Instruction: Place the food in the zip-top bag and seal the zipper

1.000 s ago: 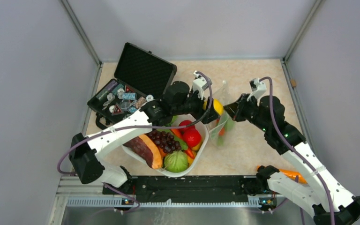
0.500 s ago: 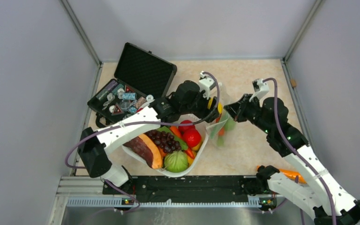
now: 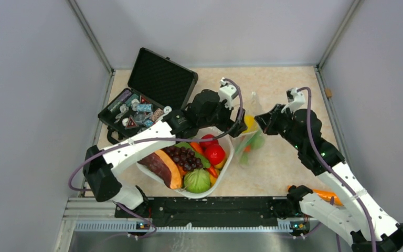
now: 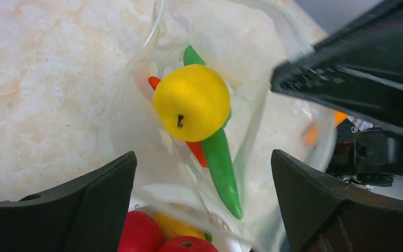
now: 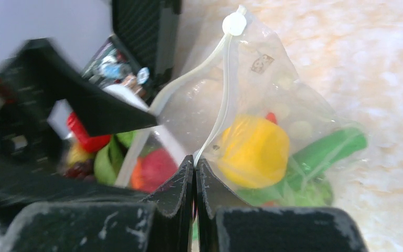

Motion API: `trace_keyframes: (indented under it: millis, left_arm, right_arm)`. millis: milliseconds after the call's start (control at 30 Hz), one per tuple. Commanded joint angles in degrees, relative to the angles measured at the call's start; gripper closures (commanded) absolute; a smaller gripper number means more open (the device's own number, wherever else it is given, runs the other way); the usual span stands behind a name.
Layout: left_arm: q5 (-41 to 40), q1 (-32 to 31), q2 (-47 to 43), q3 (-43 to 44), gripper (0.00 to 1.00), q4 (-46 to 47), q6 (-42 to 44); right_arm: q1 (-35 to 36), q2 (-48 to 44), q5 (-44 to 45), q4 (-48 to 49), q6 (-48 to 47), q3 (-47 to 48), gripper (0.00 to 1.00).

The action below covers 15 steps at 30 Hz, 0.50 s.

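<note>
The clear zip-top bag [image 3: 247,143] stands open between the two arms, right of the basket. Inside it lie a yellow lemon [image 4: 191,102], a long green pod [image 4: 223,168] and an orange-red piece [image 4: 195,152]. My left gripper [image 4: 203,157] hangs open above the bag's mouth, holding nothing. My right gripper [image 5: 194,160] is shut on the bag's mouth edge at the zipper strip [image 5: 221,89], holding it up. The white slider [image 5: 234,23] sits at the far end. Red tomato pieces [image 3: 214,153] remain in the basket.
The white oval basket [image 3: 225,164] holds a papaya slice [image 3: 163,167], grapes [image 3: 184,156] and a green round piece [image 3: 197,180]. An open black case [image 3: 157,79] stands at the back left. An orange carrot [image 3: 326,195] lies by the right arm's base.
My left gripper has opened and let go of the yellow lemon, which now lies inside the bag. The right gripper has kept its hold on the bag's edge.
</note>
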Motion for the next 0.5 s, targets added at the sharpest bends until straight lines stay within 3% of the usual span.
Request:
trace_keyframes:
  millis: [0,200,267,367,433,467]
  left_arm:
    - [-0.2,-0.1,-8.3,-2.9,0.03,7.8,1.1]
    - [-9.5,-0.1,-17.9,-9.5,0.01,11.2,2.8]
    - [-13.7,0.0,-20.1,-11.7,0.01,11.0,3.4]
    - [-20.3,0.1,-22.2,-13.9,0.01,10.2,3.7]
    - [-24.4,0.3,-23.4,-14.8,0.01,9.0,2.5]
    - [-25.9,0.3,-23.9,-15.2,0.01,8.4,1.9]
  right_arm:
    - [0.1,-0.5,15.7,-1.6,1.6,-1.1,1.0]
    - [-2.3,0.7,20.7,-3.3,1.0,1.0,1.0]
    - [-2.3,-0.3,9.9,4.0,-2.8,-0.3,1.0]
    - [-2.2,1.4,-13.4,11.8,-4.5,1.1,1.0]
    - [-2.3,-0.5,-16.4,14.5,-4.4,1.8,1.0]
    - [-2.3,-2.4,-13.6,14.4,-4.1,2.0,1.0]
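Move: The yellow pepper, already released inside the bag, lies about 4 cm to the right of the open left hand, 2 cm ahead and 8 cm below. The far red tomato in the bowl is some 11 cm to the left hand's left, about level with it fore and aft and 18 cm lower; the near tomato is 9 cm left, 6 cm back and as low. From the right hand, still pinching the bag's rim, the pepper lies 4 cm ahead, neither left nor right, and 9 cm below. The left hand, fingers staying wide open, backs out from the bag's mouth, rising first and then sweeping left, about 9 cm each way, to end high above the tomato side of the bowl, its fingers tipping up and swinging counter-clockwise. Meanwhile the right hand keeps its shut grip on the rim and gives the bag a quick shake, some 6 cm right, down and a little forward with a clockwise turn, then almost all the way back. ##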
